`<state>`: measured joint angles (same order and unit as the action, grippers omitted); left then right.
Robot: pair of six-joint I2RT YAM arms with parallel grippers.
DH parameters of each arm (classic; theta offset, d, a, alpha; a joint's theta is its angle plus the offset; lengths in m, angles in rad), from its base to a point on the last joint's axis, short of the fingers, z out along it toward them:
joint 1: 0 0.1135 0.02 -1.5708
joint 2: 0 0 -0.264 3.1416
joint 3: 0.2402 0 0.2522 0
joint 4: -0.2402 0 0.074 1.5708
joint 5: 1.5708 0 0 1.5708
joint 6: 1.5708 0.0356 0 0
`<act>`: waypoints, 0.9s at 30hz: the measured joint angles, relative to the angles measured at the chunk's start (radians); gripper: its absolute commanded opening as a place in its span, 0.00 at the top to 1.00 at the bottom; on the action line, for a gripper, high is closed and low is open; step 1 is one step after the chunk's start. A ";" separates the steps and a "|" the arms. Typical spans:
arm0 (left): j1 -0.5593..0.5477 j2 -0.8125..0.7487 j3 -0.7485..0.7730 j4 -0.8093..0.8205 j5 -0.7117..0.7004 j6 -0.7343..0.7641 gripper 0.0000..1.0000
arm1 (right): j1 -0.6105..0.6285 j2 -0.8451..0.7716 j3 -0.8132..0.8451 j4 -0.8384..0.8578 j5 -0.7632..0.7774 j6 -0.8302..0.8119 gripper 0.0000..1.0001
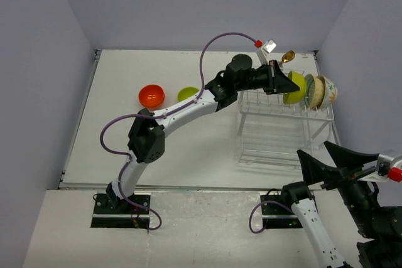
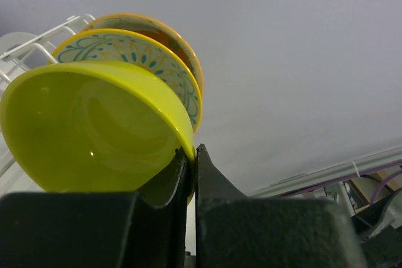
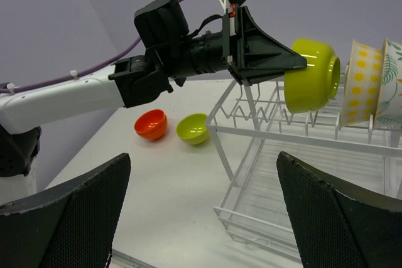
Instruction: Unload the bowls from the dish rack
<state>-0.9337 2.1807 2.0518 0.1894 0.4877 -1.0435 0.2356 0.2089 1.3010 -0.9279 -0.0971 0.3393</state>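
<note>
A lime-green bowl [image 1: 293, 90] [image 2: 94, 130] [image 3: 311, 73] stands on edge at the left end of the row in the white dish rack [image 1: 282, 130] [image 3: 251, 130]. My left gripper [image 1: 295, 82] [image 2: 191, 153] [image 3: 301, 63] is shut on its rim. Behind it stand two patterned cream bowls [image 1: 312, 90] [image 2: 135, 51] [image 3: 360, 83], also on edge. An orange-red bowl [image 1: 151, 95] [image 3: 151, 124] and a second lime-green bowl [image 1: 187, 94] [image 3: 193, 128] sit on the table left of the rack. My right gripper [image 1: 328, 156] [image 3: 202, 161] hangs open near the rack's front right corner, holding nothing.
A gold spoon [image 1: 287, 56] sticks up at the rack's back edge. The left arm [image 1: 188, 108] reaches across the table's middle to the rack. Grey walls close in the table on three sides.
</note>
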 measured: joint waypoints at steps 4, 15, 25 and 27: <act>0.000 0.001 -0.006 0.053 0.019 -0.030 1.00 | 0.000 0.000 0.000 0.000 0.000 -0.005 0.01; 0.004 -0.028 -0.101 0.211 0.045 -0.068 1.00 | 0.000 0.000 0.000 0.000 0.000 -0.008 0.01; 0.008 -0.294 -0.081 -0.100 -0.131 0.278 1.00 | 0.000 0.000 0.002 0.000 0.000 -0.008 0.01; 0.006 -0.317 0.025 -0.248 -0.245 0.397 1.00 | 0.000 0.000 0.002 0.000 0.000 -0.008 0.01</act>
<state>-0.9272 1.8633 2.0769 -0.0589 0.2424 -0.6464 0.2356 0.2089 1.3033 -0.9283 -0.0975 0.3317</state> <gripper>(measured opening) 0.018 0.987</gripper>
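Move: The left hand already has the last green bowl pinched by its rim in the rack. The green bowl on the table, where it seems bound, lies about 36 cm left, some 18 cm ahead and 32 cm below; the red bowls stand roughly 15 cm farther left of that one. The patterned bowls are about 8 cm right, 3 cm ahead, 4 cm lower. From the right hand, the table's green bowl is some 40 cm ahead, 32 cm left, 38 cm below. Keeping its shut pinch on the rim, the left hand eases the green bowl up and slightly back, then speeds up, lifting it out of the rack, about 13 cm up and 9 cm left in all, away from the patterned bowls. Late on, the wrist rolls the bowl's forward side up some 25 degrees while the fingers swing from pointing right towards forward. ##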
